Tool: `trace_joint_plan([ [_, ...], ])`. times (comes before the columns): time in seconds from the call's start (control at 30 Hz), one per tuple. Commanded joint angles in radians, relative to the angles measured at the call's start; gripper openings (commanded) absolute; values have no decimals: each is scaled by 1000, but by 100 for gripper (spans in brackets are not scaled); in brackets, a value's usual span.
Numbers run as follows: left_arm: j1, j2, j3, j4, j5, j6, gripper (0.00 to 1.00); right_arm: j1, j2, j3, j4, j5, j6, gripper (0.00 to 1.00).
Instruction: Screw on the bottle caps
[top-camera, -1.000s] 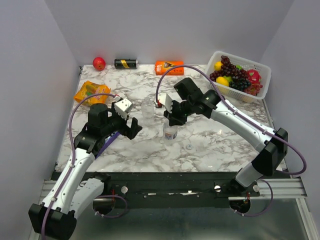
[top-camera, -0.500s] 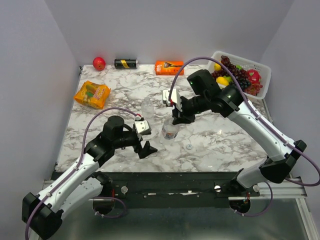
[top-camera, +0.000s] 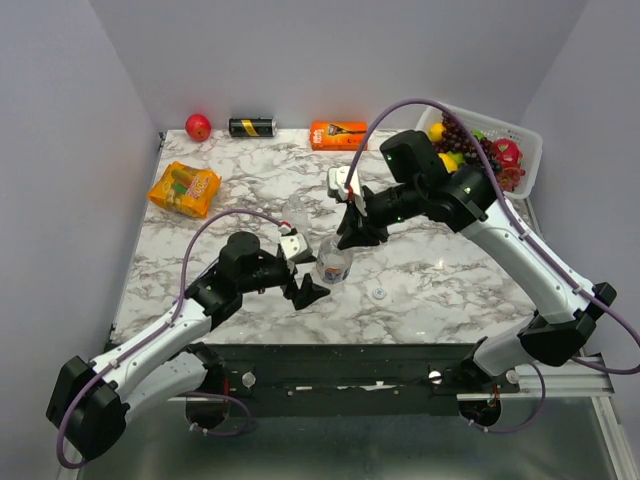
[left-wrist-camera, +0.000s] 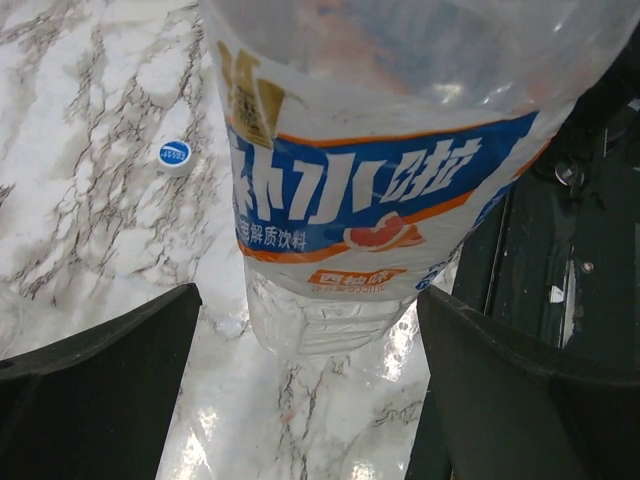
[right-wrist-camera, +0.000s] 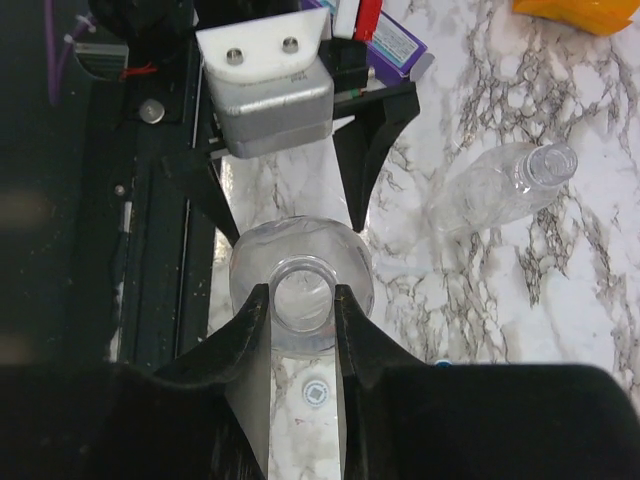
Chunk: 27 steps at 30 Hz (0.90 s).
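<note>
My right gripper (right-wrist-camera: 305, 312) is shut on the open neck of a clear bottle (right-wrist-camera: 300, 262) with a blue and orange label (left-wrist-camera: 370, 190). In the top view the right gripper (top-camera: 351, 236) holds that bottle (top-camera: 335, 266) tilted, its base clear of the table. The left gripper (top-camera: 309, 290) is open, and its fingers (left-wrist-camera: 100, 385) stand on either side of the bottle's base without touching it. A second clear bottle (right-wrist-camera: 505, 185) stands uncapped on the marble. A whitish cap (top-camera: 380, 293) lies to the right, also seen below the held bottle (right-wrist-camera: 316, 392). A blue cap (left-wrist-camera: 175, 155) lies on the table.
An orange snack bag (top-camera: 184, 188) lies at the left. An apple (top-camera: 198, 126), a black and yellow can (top-camera: 252, 127) and an orange box (top-camera: 338, 134) line the back wall. A white basket (top-camera: 530, 140) of fruit stands at the back right.
The left arm has swung right and forward until its open jaws flank the bottle's base. The right arm has lifted and tilted the bottle slightly to the left.
</note>
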Motion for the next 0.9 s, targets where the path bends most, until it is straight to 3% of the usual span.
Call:
trace_joint_plan([
  [0.0,-35,28,-8,94,18,3,99,6,13,57,30,-71,66,1],
  [0.27,-43,19,-19,101,39,15,99,6,17,61,70,-85,134,1],
  [0.5,-42,33,-16,143,58,4,93,6,28,61,74,-113,143,1],
  [0.8,-42,42,-13,170,84,-8,66,6,37,45,87,-101,149,1],
  [0.83,-43,41,-9,152,82,-7,61,7,36,48,85,-90,153,4],
  [0.87,-42,38,-4,134,81,10,58,7,34,62,85,-70,157,21],
])
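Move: The labelled bottle, hanging by its neck from the right gripper, has its middle about 5 cm right of the left hand, 3 cm ahead and 4 cm above. From the left hand the empty bottle stands some 20 cm ahead and 4 cm left; the blue cap lies 18 cm ahead and 14 cm right. For the right hand, the left gripper is the goal: 8 cm left, 5 cm back, 12 cm lower. Ease the open left gripper about 2 cm to the right and slightly back over the lower part of the labelled bottle, then close the fingers about a quarter of their range until they pinch its sides. Meanwhile keep the right grip on the neck, raising that hand some 2.5 cm first and drifting 2 cm left towards the left gripper, tilting it slightly. ##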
